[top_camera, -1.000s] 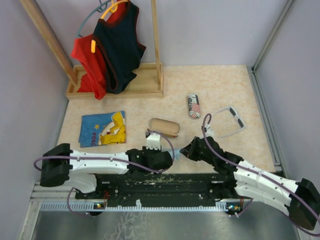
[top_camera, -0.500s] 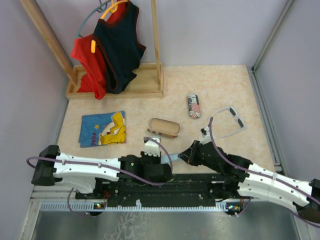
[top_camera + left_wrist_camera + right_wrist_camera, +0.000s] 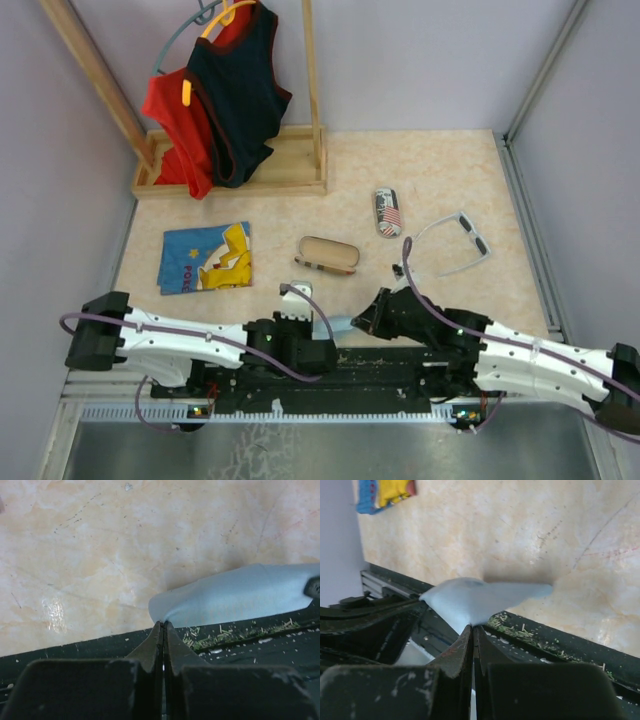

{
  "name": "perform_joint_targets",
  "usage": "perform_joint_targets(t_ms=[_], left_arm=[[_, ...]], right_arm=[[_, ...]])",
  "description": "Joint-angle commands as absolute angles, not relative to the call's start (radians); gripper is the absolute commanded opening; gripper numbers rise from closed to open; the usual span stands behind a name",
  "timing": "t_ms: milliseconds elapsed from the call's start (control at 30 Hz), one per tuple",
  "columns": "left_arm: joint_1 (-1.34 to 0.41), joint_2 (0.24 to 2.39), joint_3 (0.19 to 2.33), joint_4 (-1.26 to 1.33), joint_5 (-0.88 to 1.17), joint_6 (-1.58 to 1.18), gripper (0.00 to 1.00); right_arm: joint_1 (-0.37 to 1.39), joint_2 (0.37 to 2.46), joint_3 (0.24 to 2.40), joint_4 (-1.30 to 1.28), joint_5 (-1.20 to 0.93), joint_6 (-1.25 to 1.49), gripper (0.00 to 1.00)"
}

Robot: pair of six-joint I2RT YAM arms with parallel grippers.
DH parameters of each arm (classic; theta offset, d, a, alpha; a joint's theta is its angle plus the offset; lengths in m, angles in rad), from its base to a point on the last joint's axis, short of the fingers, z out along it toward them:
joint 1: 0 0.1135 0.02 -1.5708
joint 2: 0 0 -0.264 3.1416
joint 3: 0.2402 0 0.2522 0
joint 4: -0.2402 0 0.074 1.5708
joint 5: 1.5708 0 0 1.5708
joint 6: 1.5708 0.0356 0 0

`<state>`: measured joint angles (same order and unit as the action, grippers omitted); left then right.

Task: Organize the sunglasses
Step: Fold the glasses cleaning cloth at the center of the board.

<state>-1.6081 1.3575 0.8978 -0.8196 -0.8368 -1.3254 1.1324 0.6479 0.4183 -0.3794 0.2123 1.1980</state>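
Note:
The white-grey sunglasses (image 3: 456, 243) lie open on the table at the right, beyond my right arm and apart from both grippers. A light-blue cloth (image 3: 340, 322) hangs stretched between the two grippers at the near table edge. My left gripper (image 3: 324, 334) is shut on one corner of the cloth (image 3: 235, 597), its tips (image 3: 163, 624) pinched tight. From the other side, my right gripper (image 3: 363, 317) is shut on the cloth (image 3: 470, 600), its tips (image 3: 472, 626) closed. The cloth hangs over the black rail (image 3: 240, 640).
A tan oblong case (image 3: 329, 253) lies mid-table, with a flag-print case (image 3: 387, 212) behind it to the right. A blue and yellow printed cloth (image 3: 206, 258) lies at the left. A wooden rack (image 3: 235, 175) with red and navy tops stands at the back left.
Both grippers have drawn back toward the near edge with the light-blue cloth between them. The sunglasses and the cases have not moved.

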Motion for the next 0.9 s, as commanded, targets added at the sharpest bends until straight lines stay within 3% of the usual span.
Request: perform_joint_targets(t_ms=[0,433,867], left_arm=[[-1.554,1.315,0.836,-0.651,-0.847,-1.238,0.01],[-1.324,1.281,0.741,-0.335,-0.725,-0.898,0.01],[-1.179,1.365,0.724,-0.172,-0.607,-0.753,0.01]], right_arm=[[1.123,0.727,0.399,-0.258,0.194,1.216,0.0],[0.922,0.875,0.438,-0.172,0.133,1.095,0.0],[0.814,0.992,0.484,-0.106,0.131,0.997,0.0]])
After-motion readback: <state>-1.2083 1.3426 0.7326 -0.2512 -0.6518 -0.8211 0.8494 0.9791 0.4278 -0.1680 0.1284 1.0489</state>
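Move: My left hand pinches one corner of the glasses cleaning cloth and my right hand the other. The bare board in front of the open glasses case, where the cloth goes, is about 10 cm ahead, 5 cm right and 7 cm below my left hand, and 7 cm ahead, 4 cm left and 9 cm below my right. The case is roughly 19 cm ahead and 3 cm right of my left hand. The flag-print case is 26 cm ahead and 8 cm right of my right hand. Keeping both pinches shut, I carry the cloth's held edge forward from the board's dark front edge towards the open case. My left hand goes about 10 cm forward, nearly level; my right first sinks some 3 cm, then pushes on forward about 7 cm while easing slightly lower. ##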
